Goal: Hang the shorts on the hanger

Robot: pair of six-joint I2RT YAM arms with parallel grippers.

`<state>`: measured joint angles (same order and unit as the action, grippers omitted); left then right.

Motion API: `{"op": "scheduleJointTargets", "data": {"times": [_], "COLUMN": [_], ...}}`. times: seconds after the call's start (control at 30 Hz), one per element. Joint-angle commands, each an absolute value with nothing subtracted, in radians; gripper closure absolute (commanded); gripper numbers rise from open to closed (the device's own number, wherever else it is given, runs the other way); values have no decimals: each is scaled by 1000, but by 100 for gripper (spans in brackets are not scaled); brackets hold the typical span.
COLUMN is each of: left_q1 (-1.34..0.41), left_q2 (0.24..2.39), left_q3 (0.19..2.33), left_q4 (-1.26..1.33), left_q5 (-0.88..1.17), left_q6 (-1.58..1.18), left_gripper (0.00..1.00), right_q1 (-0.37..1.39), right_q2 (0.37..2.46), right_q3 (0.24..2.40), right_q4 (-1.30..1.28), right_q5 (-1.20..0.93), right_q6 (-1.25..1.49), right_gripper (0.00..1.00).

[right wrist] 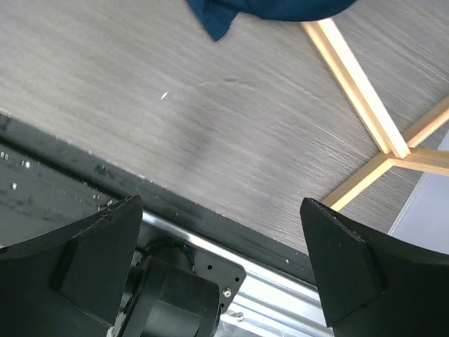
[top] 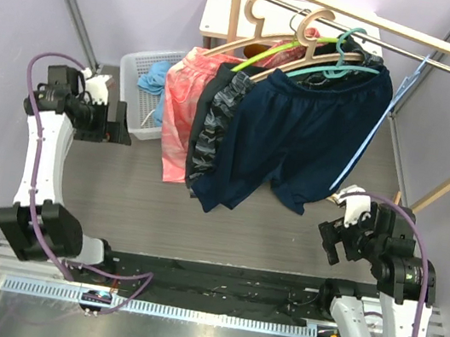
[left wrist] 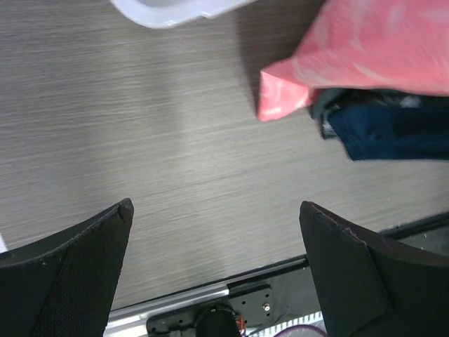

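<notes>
The sky-blue shorts (top: 152, 77) lie bunched in a white basket (top: 132, 105) at the back left; the white drawstring shows. The pale-blue wire hanger (top: 386, 118) hangs edge-on from the rack's rod, at the right of the navy shorts (top: 308, 139). My left gripper (top: 119, 129) is open and empty, just in front of the basket and left of the coral-pink shorts (top: 183, 101). In the left wrist view (left wrist: 217, 210) its jaws stand wide apart over bare table. My right gripper (top: 333, 237) is open and empty, low at the right; its wrist view (right wrist: 219, 207) shows jaws wide apart.
A wooden rack (top: 379, 23) spans the back with wooden and plastic hangers carrying coral-pink, dark grey (top: 214, 128) and navy shorts. Its base beams (right wrist: 358, 84) lie on the table near my right gripper. The basket's corner (left wrist: 168, 8) and the coral-pink hem (left wrist: 365, 49) show in the left wrist view.
</notes>
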<state>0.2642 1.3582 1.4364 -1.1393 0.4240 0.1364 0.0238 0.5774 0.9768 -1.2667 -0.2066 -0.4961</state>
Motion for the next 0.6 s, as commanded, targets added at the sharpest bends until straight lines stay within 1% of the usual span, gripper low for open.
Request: {"op": "scheduleJointTargets", "data": {"times": [0.0, 0.1, 0.13, 0.2, 0.23, 0.27, 0.33, 0.43, 0.57], "left_q1": [264, 261, 241, 210, 183, 170, 147, 124, 91], "left_q2": [1420, 1422, 1430, 1489, 1517, 1582, 1647, 1778, 1954], "left_q3": [1528, 1519, 1532, 1569, 1621, 1649, 1750, 1828, 1989], "left_q4": [-1181, -1141, -1109, -1088, -1078, -1075, -1066, -1003, -911], "left_q5": [341, 457, 457, 436, 427, 417, 400, 388, 334], "left_q6": [63, 69, 45, -23, -38, -69, -81, -97, -120], "left_gripper": [0, 0, 0, 0, 0, 0, 0, 0, 0], "right_q1": [21, 21, 21, 21, 21, 21, 21, 21, 21], "right_q2": [555, 557, 569, 604, 620, 630, 655, 650, 656], "right_q3": [979, 965, 963, 960, 965, 971, 974, 971, 980], "right_q4": [-1148, -1144, -1150, -1157, -1161, -1169, -1170, -1146, -1126], "right_q5": [-76, -57, -51, -49, -60, -70, -75, -54, -67], "right_q6": [-330, -318, -319, -308, -310, -320, -336, -334, -357], "right_gripper": [0, 0, 0, 0, 0, 0, 0, 0, 0]}}
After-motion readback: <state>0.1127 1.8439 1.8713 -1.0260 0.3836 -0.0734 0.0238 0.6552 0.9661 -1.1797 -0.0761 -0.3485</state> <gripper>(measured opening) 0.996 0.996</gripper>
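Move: The light blue shorts lie in the white basket, roughly 36 cm ahead of the left gripper, 8 cm to its right and about 20 cm below. The basket's middle is about 32 cm ahead, 7 cm right and 20 cm down. The hanging pink shorts are some 12 cm ahead and 20 cm right, near hand height. From the right gripper, the light blue shorts are about 52 cm ahead, 78 cm left and 18 cm lower. Bring the left gripper forward about 14 cm and nearly level towards the light blue shorts in the basket, easing off briefly near the start and then speeding up; keep its fingers wide open and its downward slant unchanged. Meanwhile ease the open right gripper some 2 cm forward and slightly right, turning it about 10 degrees clockwise. ##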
